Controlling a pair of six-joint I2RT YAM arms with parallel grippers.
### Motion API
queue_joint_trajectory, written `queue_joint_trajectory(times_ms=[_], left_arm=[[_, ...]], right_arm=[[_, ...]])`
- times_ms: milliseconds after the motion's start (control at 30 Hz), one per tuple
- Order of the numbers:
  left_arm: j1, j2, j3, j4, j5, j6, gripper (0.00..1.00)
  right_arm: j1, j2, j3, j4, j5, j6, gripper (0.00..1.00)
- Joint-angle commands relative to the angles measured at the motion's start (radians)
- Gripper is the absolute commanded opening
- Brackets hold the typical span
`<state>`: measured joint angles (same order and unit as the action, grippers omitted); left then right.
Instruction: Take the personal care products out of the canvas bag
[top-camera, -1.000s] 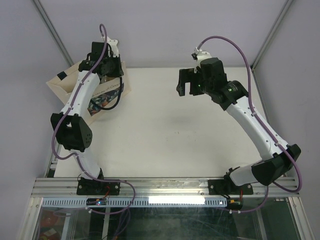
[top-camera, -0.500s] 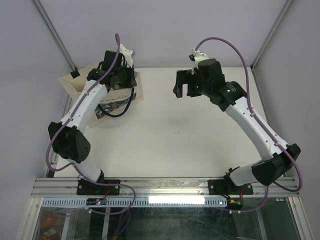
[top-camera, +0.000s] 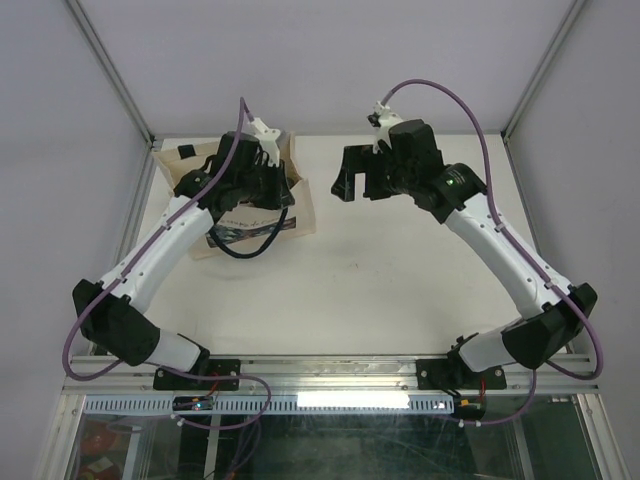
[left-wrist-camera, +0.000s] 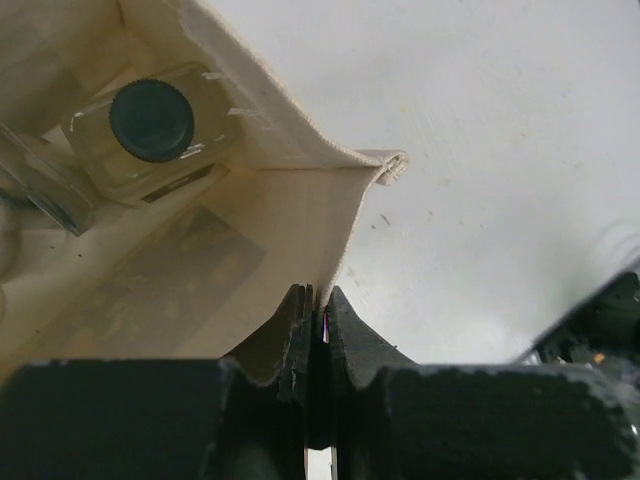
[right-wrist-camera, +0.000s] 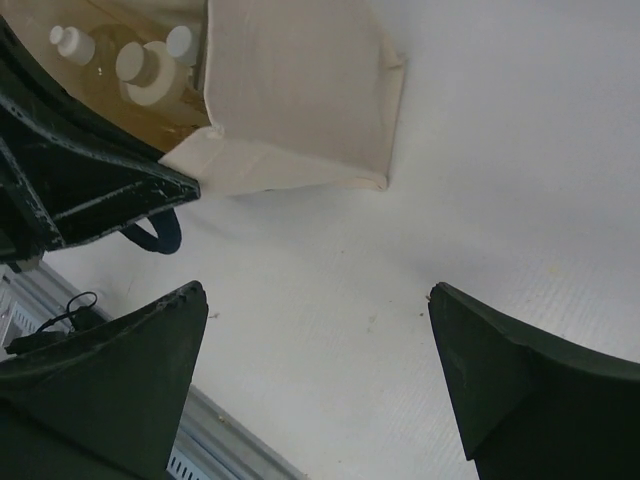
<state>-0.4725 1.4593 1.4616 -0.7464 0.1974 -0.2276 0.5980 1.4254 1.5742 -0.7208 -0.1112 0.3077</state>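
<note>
The beige canvas bag (top-camera: 299, 203) stands open at the back left of the table. My left gripper (top-camera: 268, 186) is shut on the bag's rim; in the left wrist view (left-wrist-camera: 318, 298) the fabric edge runs between the closed jaws. Inside the canvas bag (left-wrist-camera: 270, 215) stands a clear rectangular bottle with a dark cap (left-wrist-camera: 152, 120). The right wrist view shows the canvas bag (right-wrist-camera: 300, 90) with pale-capped bottles (right-wrist-camera: 140, 66) in its mouth. My right gripper (top-camera: 347, 186) is open and empty, hovering just right of the bag; it also shows in the right wrist view (right-wrist-camera: 318, 300).
A navy loop handle (right-wrist-camera: 156, 233) hangs off the bag's near side. The aluminium frame rail (top-camera: 140, 215) runs along the table's left edge close to the bag. White table (top-camera: 400, 280) stretches to the right and front.
My left gripper has dragged the bag to the right, from the far left edge toward the table's middle. My right gripper has shifted a little left toward the bag.
</note>
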Motion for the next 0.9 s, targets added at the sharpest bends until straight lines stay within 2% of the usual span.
queue_joint_trajectory(times_ms=[0,233,433,633,800,867], left_arm=[[-0.086,-0.147,-0.037,0.182,0.138,-0.144,0.00],[-0.200,-0.240,-0.164,0.263,0.120,-0.261,0.00],[-0.280,-0.289,-0.233,0.283,0.075,-0.297,0.01],[-0.284,-0.334,-0.241,0.277,0.020,-0.289,0.25],[-0.284,-0.357,-0.201,0.209,-0.081,-0.277,0.37],[-0.283,-0.372,-0.189,0.173,-0.135,-0.287,0.38]], right_arm=[[0.022,0.033,0.024,0.056,-0.119,0.051,0.96],[0.049,0.064,0.045,0.050,-0.159,0.094,0.96],[0.071,0.059,0.011,0.040,-0.143,0.136,0.96],[0.073,0.054,-0.011,0.012,-0.125,0.182,0.96],[0.093,0.065,-0.021,-0.052,-0.160,0.144,0.94],[0.102,0.057,-0.044,-0.070,-0.169,0.124,0.93]])
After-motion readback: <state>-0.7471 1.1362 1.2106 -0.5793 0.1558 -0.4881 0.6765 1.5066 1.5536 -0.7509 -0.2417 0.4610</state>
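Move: The left fingers already pinch the canvas bag's near-right rim; the spot it is taken to is about 10 cm back and 6 to the right, level. The dark-capped bottle stands inside, some 8 cm ahead of the left hand, 5 left and 13 below; the white-capped bottles about 5 ahead, 13 left and 13 below. For the open right hand, the bag's right rim lies 13 cm left, level fore and aft, 7 below. Left drags the rim 10 cm back and 6 right, releases, rises; open right nears it, leftward and down. ##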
